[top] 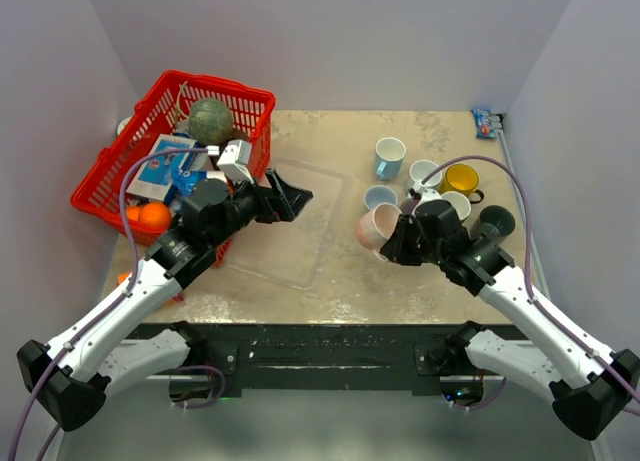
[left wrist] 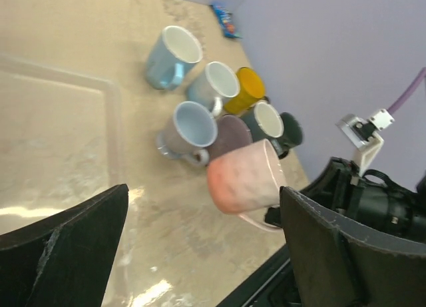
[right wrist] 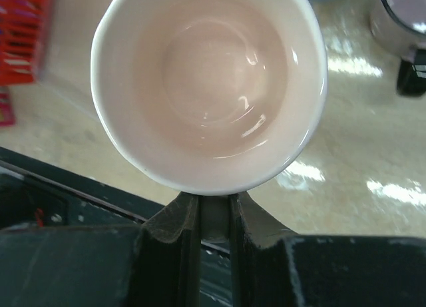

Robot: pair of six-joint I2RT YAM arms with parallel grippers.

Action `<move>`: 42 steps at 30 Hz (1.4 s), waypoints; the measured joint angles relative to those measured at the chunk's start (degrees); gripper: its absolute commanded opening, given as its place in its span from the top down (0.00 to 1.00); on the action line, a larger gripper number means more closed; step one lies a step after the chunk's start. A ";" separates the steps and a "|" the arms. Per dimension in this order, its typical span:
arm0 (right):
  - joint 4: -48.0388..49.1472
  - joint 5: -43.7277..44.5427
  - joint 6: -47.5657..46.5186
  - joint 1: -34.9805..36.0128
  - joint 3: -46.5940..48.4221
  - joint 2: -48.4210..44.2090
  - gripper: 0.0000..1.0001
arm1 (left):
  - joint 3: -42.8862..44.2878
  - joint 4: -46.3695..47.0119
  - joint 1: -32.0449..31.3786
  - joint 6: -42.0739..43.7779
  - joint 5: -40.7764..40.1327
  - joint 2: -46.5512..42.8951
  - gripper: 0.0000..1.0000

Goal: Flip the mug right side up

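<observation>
My right gripper point(top: 394, 241) is shut on the handle of the pink mug point(top: 374, 226), which it holds off the table, tipped on its side. In the right wrist view the pink mug point(right wrist: 210, 87) shows its empty inside, with the gripper point(right wrist: 214, 204) pinching the handle just below the rim. The left wrist view has the same mug point(left wrist: 243, 177) hanging beside the mug cluster, base toward the left. My left gripper point(top: 291, 196) is open and empty above the clear tray point(top: 300, 266), well left of the mug; its fingers point(left wrist: 80, 234) frame bare table.
Several upright mugs stand at the right: light blue point(top: 389, 157), yellow point(top: 461, 179), dark green point(top: 495, 222) and others. A red basket point(top: 105, 171) with a ball, boxes and oranges sits at the back left. A small blue packet point(top: 485, 123) lies in the far right corner.
</observation>
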 measured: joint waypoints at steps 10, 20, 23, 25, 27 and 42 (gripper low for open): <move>-7.91 5.05 -1.53 0.39 -2.62 2.32 1.00 | 0.00 -8.50 0.39 4.59 -8.00 -0.09 0.01; -5.90 14.08 3.34 10.75 -5.51 9.18 1.00 | 0.00 -10.08 0.76 5.44 -9.40 0.22 0.01; -4.35 15.58 4.96 12.24 -6.78 10.05 1.00 | 0.00 -10.36 0.76 5.44 -9.40 0.48 0.01; -3.56 16.76 5.70 12.26 -7.58 10.49 1.00 | 0.00 -10.45 0.76 5.44 -9.40 0.52 0.01; -2.56 17.68 6.25 12.26 -8.50 10.88 1.00 | 0.00 -10.56 0.76 5.44 -9.40 0.52 0.01; 4.02 20.65 8.20 12.28 -12.61 6.58 0.17 | 1.09 -13.11 1.14 6.47 -9.38 0.37 0.01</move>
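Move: The pink mug is already held by its handle in the right hand, tilted. Its landing spot is bare table about 3 cm ahead, 1 cm right and 16 cm below. From that hand, the light-blue mug stands about 15 cm straight ahead and the purple mug 13 cm ahead and 9 cm right, both some 12 cm lower; the clear tray is about 24 cm left, 11 cm ahead. From the left hand, the spot is about 19 cm right, 1 cm back and 28 cm down. The pink mug, still pinched by its handle, is lowered about 12 cm to the bare table by the right hand, easing slightly back and right while the wrist turns some 20 degrees to level it. The fingers then open, freeing the handle, and the hand lifts about 2 cm. The empty left hand, fingers wide open, sinks about 5 cm and shifts 4 cm left, away from the mug. ##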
